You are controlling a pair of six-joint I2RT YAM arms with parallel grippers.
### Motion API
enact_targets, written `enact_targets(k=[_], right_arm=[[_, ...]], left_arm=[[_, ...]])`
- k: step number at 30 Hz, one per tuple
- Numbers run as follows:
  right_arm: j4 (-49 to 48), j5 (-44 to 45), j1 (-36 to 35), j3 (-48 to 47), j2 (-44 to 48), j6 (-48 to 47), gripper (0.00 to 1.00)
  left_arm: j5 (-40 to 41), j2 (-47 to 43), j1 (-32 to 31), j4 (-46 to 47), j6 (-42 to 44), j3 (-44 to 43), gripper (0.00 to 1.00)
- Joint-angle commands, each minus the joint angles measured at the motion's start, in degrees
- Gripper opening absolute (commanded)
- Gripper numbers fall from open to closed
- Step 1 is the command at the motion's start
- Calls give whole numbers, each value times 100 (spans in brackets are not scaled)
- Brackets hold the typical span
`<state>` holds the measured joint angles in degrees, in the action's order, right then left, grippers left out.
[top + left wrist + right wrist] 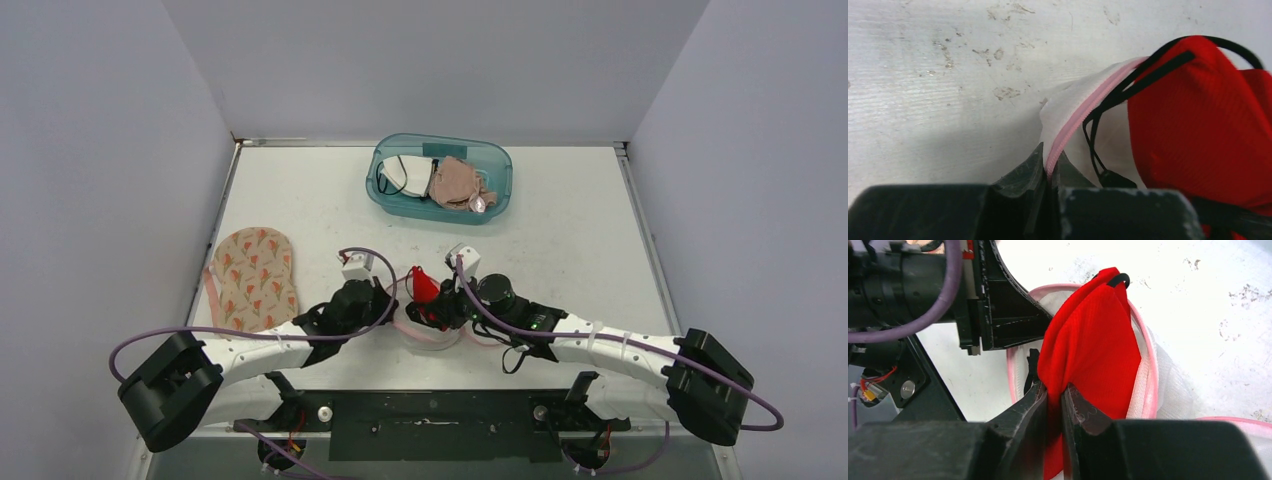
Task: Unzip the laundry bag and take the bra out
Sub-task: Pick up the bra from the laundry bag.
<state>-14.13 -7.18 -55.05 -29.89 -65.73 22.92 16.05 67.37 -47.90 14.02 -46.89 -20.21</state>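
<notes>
The white mesh laundry bag (432, 333) with a pink zipper edge (1083, 112) lies near the table's front, between the two arms, its mouth unzipped and gaping. A red bra (1093, 345) with black straps (1143, 75) sticks up out of that mouth (424, 285). My right gripper (1054, 390) is shut on a fold of the red fabric (438, 312). My left gripper (1050, 167) is shut on the bag's pink zipper edge at its left rim (392, 302).
A teal bin (440, 178) holding white and beige garments stands at the back centre. A floral patterned bag (254, 278) lies flat at the left. The left arm's body (923, 285) hangs close beside the bag. Black mounting plate (430, 425) lines the front edge.
</notes>
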Motion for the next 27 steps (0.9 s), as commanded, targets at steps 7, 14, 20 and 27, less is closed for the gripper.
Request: enact_targets(k=[7, 14, 20, 27], right_arm=[[-296, 203, 47, 102, -57, 175, 46], [33, 439, -3, -73, -133, 134, 66], [382, 1106, -543, -460, -423, -105, 79], [229, 1740, -952, -660, -762, -9, 79]], left_arm=[[-574, 79, -83, 1196, -78, 137, 0], [-603, 152, -120, 1265, -123, 156, 0], [-611, 137, -129, 1284, -127, 151, 0], [-612, 144, -157, 1275, -133, 118, 0]])
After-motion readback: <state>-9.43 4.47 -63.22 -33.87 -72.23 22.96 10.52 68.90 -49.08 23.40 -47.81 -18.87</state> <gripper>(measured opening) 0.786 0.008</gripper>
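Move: The red bra is already in my right hand's nearly shut fingers; its middle lies about 3 cm ahead, 1 cm to the left and 4 cm below. The laundry bag's middle lies 2 cm back and some 9 cm below; its loose flap lies 5 cm back, 11 cm to the right and 11 cm lower. From my left hand, which still pinches the bag's pink rim, the bra is about 3 cm ahead, 6 cm to the right and 2 cm higher. I let go of the bra, spreading my right fingers wide while that hand sinks about 3 cm towards the bag; late on it swings some 2 cm left and back, tips angling down about 10 degrees around the bra. My left hand keeps its pinch on the zippered rim and carries it 3 cm to the right, rising slightly. ##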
